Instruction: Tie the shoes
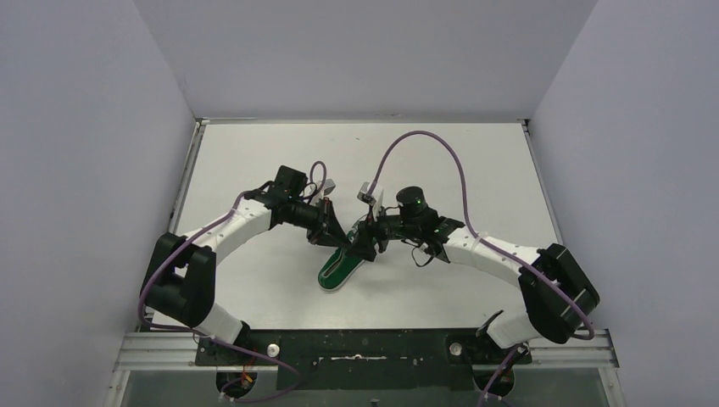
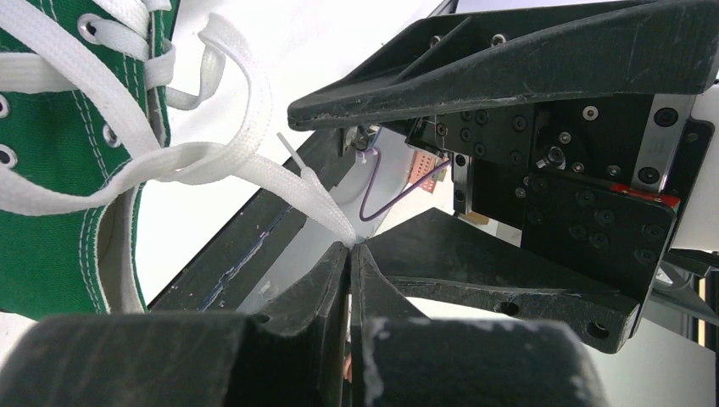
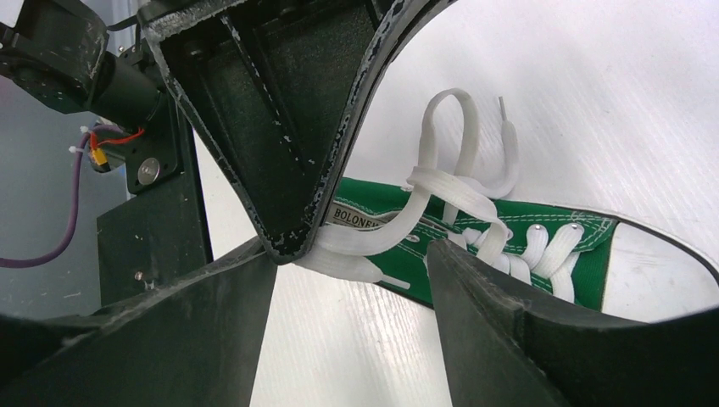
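The green sneaker (image 1: 337,271) lies on the table between the arms, also showing in the left wrist view (image 2: 51,170) and the right wrist view (image 3: 543,233). Its white laces (image 3: 449,195) are crossed and looped above the tongue. My left gripper (image 1: 332,234) is shut on one white lace end (image 2: 326,212), which enters its closed tips (image 2: 350,253). My right gripper (image 1: 365,244) is open (image 3: 354,254). Its fingers (image 3: 500,322) stand either side of the left gripper's tip (image 3: 288,170) and the pinched lace end (image 3: 348,264), not closed on it.
The white table (image 1: 254,170) is bounded by grey walls on three sides. Purple cables (image 1: 424,140) arc over both arms. The two grippers crowd together right above the shoe's opening.
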Available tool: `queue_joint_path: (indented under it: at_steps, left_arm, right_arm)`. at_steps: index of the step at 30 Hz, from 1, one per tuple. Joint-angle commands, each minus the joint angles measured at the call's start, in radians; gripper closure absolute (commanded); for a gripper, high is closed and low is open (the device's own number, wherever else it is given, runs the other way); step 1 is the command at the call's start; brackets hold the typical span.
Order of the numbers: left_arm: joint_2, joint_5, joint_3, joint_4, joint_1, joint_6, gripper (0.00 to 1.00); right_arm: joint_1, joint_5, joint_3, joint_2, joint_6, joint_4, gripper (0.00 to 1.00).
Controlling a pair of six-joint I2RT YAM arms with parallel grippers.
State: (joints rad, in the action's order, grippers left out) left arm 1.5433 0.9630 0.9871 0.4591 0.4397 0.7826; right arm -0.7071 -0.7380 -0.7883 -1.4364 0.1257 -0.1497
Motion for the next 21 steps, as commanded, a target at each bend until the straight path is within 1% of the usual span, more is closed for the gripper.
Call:
queue_joint_path:
  at_steps: [1, 7, 9, 13, 15, 16, 18, 19, 21]
  left_arm:
    - [-0.005, 0.049, 0.031, -0.030, 0.001, -0.006, 1.00]
    - [-0.002, 0.042, 0.035, -0.040, 0.001, 0.000, 1.00]
    - [-0.002, 0.041, 0.038, -0.045, 0.001, 0.001, 1.00]
    - [-0.004, 0.042, 0.040, -0.057, -0.002, 0.005, 1.00]
    - [0.000, 0.039, 0.040, -0.064, -0.003, 0.003, 1.00]
    - [-0.001, 0.028, 0.043, -0.053, -0.006, -0.010, 0.94]
    - [-0.009, -0.012, 0.050, -0.007, -0.018, -0.048, 0.77]
    - [-0.015, -0.039, 0.049, 0.018, -0.025, -0.060, 0.65]
    - [-0.025, -0.098, 0.050, 0.056, -0.037, -0.086, 0.36]
  right_arm:
    - [-0.008, -0.015, -0.052, -0.032, 0.008, -0.107, 0.44]
    - [-0.007, -0.012, -0.022, -0.023, 0.015, -0.108, 0.84]
    - [-0.007, -0.001, -0.017, -0.014, 0.017, -0.083, 1.00]
    - [-0.004, 0.052, 0.013, 0.020, 0.036, -0.056, 1.00]
    - [0.004, 0.051, 0.021, 0.024, 0.064, -0.043, 1.00]
    - [0.009, 0.061, 0.022, 0.025, 0.084, -0.025, 1.00]
    - [0.015, 0.076, 0.029, 0.034, 0.110, 0.009, 1.00]
    - [0.015, 0.093, 0.034, 0.043, 0.123, 0.029, 1.00]
    - [0.018, 0.099, 0.056, 0.063, 0.144, 0.032, 1.00]
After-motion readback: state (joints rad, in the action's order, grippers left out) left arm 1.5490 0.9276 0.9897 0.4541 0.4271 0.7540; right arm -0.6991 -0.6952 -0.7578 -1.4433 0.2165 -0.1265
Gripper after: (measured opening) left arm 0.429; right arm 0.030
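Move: The white lace end is still pinched in the left fingertips. It lies about 2 cm back and 2 cm left of the open right hand's point, at much the same height; from the left hand, the right hand's grip point is thus some 2 cm forward and 2 cm to the right. The lace crossing is roughly 3 cm ahead, 3 cm left and 3 cm below the right hand. The shoe's middle lies about 3 cm ahead, 4 cm left and 9 cm below it. The lace end is handed over: the right hand eases about 1 cm back and left onto it and shuts its fingers, pinching it at the tips, while the left hand comes about 1 cm forward to meet it. The right hand then draws roughly 2 cm to the right and 1.5 cm down with a slight tilt; the left fingers open last and let go. ##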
